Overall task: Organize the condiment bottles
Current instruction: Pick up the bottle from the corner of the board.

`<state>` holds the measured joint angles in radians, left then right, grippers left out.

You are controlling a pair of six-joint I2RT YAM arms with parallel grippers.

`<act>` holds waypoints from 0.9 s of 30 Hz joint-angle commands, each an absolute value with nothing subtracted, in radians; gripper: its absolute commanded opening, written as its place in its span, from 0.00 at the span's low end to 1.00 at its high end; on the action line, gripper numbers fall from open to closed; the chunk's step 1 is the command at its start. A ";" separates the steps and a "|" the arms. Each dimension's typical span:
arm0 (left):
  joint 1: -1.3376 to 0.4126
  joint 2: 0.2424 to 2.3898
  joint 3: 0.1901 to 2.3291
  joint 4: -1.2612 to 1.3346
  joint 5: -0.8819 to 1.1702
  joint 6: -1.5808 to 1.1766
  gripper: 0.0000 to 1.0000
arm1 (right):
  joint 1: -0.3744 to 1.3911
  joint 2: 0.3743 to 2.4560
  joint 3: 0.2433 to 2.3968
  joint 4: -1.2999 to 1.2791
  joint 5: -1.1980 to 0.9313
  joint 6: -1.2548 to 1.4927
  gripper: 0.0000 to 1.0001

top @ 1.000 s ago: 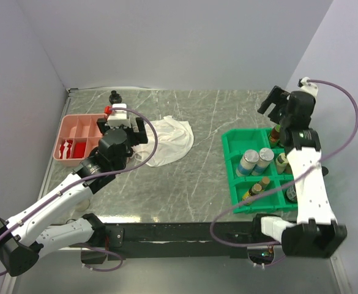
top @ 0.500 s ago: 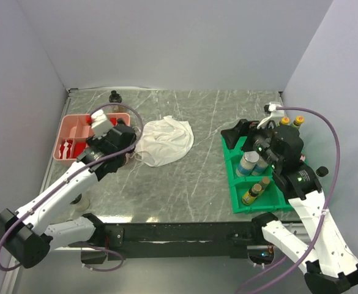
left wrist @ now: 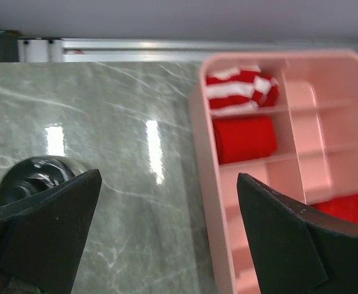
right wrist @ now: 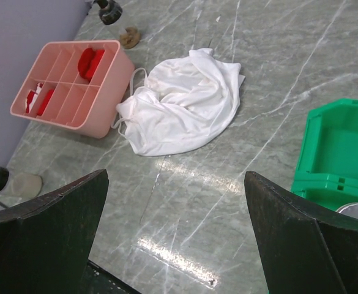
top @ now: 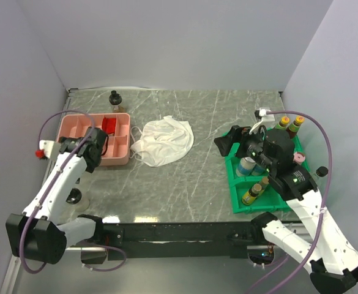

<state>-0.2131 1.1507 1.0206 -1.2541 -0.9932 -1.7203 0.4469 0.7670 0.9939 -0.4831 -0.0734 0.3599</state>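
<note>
Several condiment bottles stand in the green tray: two silver-capped ones, amber ones and orange-capped ones. A lone black-capped bottle stands at the back left, also in the right wrist view. Another black cap sits on the table in front of the pink tray. My left gripper hangs open and empty over the pink tray's left rim. My right gripper is open and empty above bare table by the green tray's left edge.
The pink compartment tray holds red items. A crumpled white cloth lies between the trays. A small tan object rests near the back bottle. Walls close in the table at the back and sides.
My left arm has swung left and drawn back over the pink tray. My right arm moved across to the green tray's left edge. Both grippers stayed open.
</note>
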 commanded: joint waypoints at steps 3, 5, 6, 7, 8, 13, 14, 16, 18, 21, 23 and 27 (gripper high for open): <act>-0.124 1.101 1.008 -1.371 -1.011 -1.836 0.99 | 0.475 0.785 1.023 -0.469 -0.051 0.371 1.00; -0.080 1.088 1.003 -1.371 -1.015 -1.825 1.00 | 0.483 0.796 1.022 -0.476 -0.038 0.370 1.00; -0.062 1.083 1.000 -1.371 -1.017 -1.822 0.99 | 0.489 0.801 1.023 -0.477 -0.032 0.371 1.00; -0.045 1.072 0.994 -1.371 -1.017 -1.819 0.99 | 0.494 0.801 1.023 -0.477 -0.022 0.377 1.00; -0.011 1.068 0.994 -1.371 -1.017 -1.813 0.99 | 0.495 0.802 1.022 -0.474 -0.012 0.380 1.00; 0.083 1.068 1.002 -1.371 -0.997 -1.723 0.99 | 0.525 0.807 1.035 -0.479 -0.003 0.379 1.00; 0.103 1.068 0.999 -1.371 -0.986 -1.712 0.99 | 0.528 0.813 1.038 -0.483 0.018 0.379 1.00; 0.112 1.063 0.976 -1.371 -0.951 -1.706 0.99 | 0.535 0.824 1.045 -0.486 0.029 0.379 1.00; 0.124 1.058 0.959 -1.371 -0.931 -1.704 0.99 | 0.543 0.830 1.045 -0.488 0.032 0.380 1.00; 0.133 1.060 0.934 -1.371 -0.899 -1.695 0.99 | 0.554 0.838 1.046 -0.492 0.040 0.385 1.00; 0.135 1.077 0.928 -1.371 -0.858 -1.686 0.97 | 0.567 0.831 1.042 -0.486 0.066 0.388 1.00; 0.135 1.133 0.911 -1.371 -0.818 -1.675 0.97 | 0.578 0.816 1.040 -0.479 0.078 0.393 1.00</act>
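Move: Behind the left hand, about 11 cm back, 2 cm to its left and some 13 cm below, the black-capped bottle stands near the board's near-left corner. That corner is about 16 cm back and 17 cm left of the hand. The pink box has its middle around 15 cm ahead and 6 cm to the right. From the right hand, the bottle is roughly 57 cm left, 13 cm back and 26 cm lower. Swinging back and left past the pink box's near side towards the black-capped bottle, the left hand covers about 9 cm nearly level while turning some 20 degrees counter-clockwise; then it sinks about 3 cm, still drawing back, tipping further down. Its fingers stay wide open and touch nothing. The empty right hand drifts a couple of centimetres down and left. ##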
